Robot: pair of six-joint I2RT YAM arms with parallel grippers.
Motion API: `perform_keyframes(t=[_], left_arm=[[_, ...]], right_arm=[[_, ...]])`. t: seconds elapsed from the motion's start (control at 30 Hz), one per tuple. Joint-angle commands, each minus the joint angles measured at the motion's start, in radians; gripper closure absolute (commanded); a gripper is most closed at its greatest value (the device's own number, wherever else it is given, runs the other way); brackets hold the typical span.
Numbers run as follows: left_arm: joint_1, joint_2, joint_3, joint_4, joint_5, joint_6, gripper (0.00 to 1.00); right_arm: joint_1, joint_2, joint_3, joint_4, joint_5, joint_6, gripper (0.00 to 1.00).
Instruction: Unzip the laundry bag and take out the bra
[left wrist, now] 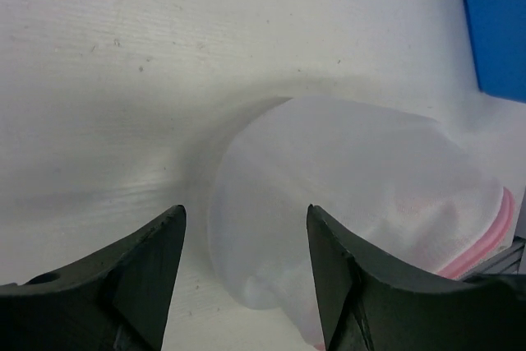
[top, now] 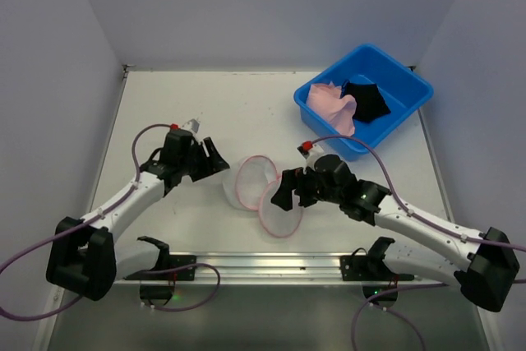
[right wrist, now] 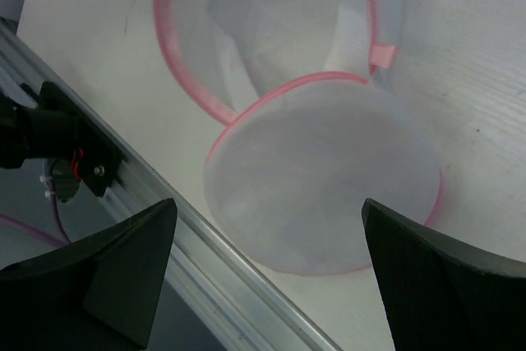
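Note:
The laundry bag lies unzipped on its side mid-table, its pink-rimmed mouth facing the right arm. Its round mesh lid is flopped flat toward the near edge. My left gripper is open just left of the bag's closed end, fingers apart and holding nothing. Also open is my right gripper, hovering wide over the lid without touching it. The bag's inside looks empty. Pink cloth and black cloth lie in the bin; I cannot tell whether either is the bra.
The blue plastic bin stands at the back right; a corner of the bin shows in the left wrist view. A metal rail runs along the near edge, close under the lid, with a cable clamp on it.

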Motion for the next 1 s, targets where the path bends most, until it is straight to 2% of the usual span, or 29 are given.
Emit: perform_keyframes(t=[0.0,0.2,0.3,0.47,0.57,0.6,0.63,0.7,0.73,0.8,0.83,0.9,0.97], left_arm=[[0.009,0.089,0.06,0.03,0.033,0.081,0.36],[0.007,0.223,0.023,0.185,0.162,0.025,0.5],[-0.002,0.25,-0.003,0.224,0.167,0.009,0.55],[-0.013,0.27,-0.049,0.251,0.148,-0.022,0.72],[-0.013,0.276,-0.086,0.311,0.137,-0.042,0.79],[-0.013,0.276,-0.092,0.322,0.136,-0.047,0.8],[-0.013,0.278,-0.101,0.325,0.136,-0.05,0.83],[-0.013,0.273,-0.109,0.333,0.134,-0.062,0.85],[-0.013,0.267,-0.114,0.334,0.134,-0.064,0.87],[-0.014,0.258,-0.117,0.336,0.128,-0.07,0.91],[-0.016,0.25,-0.118,0.336,0.127,-0.073,0.92],[-0.02,0.243,-0.118,0.336,0.121,-0.079,0.96],[-0.037,0.239,-0.112,0.336,0.107,-0.09,0.98]], right_arm=[[0.117,0.004,0.102,-0.074,0.126,-0.045,0.04],[0.314,0.171,0.279,-0.29,0.277,0.011,0.04],[0.383,0.292,0.355,-0.377,0.333,0.054,0.04],[0.411,0.438,0.405,-0.457,0.386,0.093,0.05],[0.416,0.492,0.422,-0.474,0.418,0.093,0.15],[0.414,0.504,0.43,-0.483,0.451,0.1,0.19],[0.414,0.517,0.436,-0.499,0.47,0.106,0.31],[0.414,0.537,0.439,-0.5,0.487,0.105,0.42],[0.416,0.538,0.441,-0.497,0.499,0.103,0.58],[0.414,0.537,0.451,-0.503,0.499,0.09,0.75],[0.414,0.531,0.474,-0.506,0.496,0.087,0.91],[0.414,0.505,0.508,-0.519,0.476,0.059,0.99],[0.413,0.5,0.594,-0.537,0.459,0.033,1.0]])
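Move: The bag's mesh body is centred about 11 cm to the left hand's right, level with it fore and aft, 6 cm lower; the round flap is some 20 cm right, 8 cm back and 8 cm down. The right hand is poised over that flap, its middle about 1 cm ahead, 2 cm left and 9 cm below, while the bag body lies roughly 9 cm ahead, 10 cm left and 8 cm below. Both hands pinch the empty bag: the left sinks about 7 cm, edging some 2 cm right, and shuts on the mesh at the body's left end. The right, open, swings back and left about 8 cm, drops and rolls nearly 40 degrees, right side lifting, closes on the flap's zipper edge near the robot, then starts raising it by 2 cm. ##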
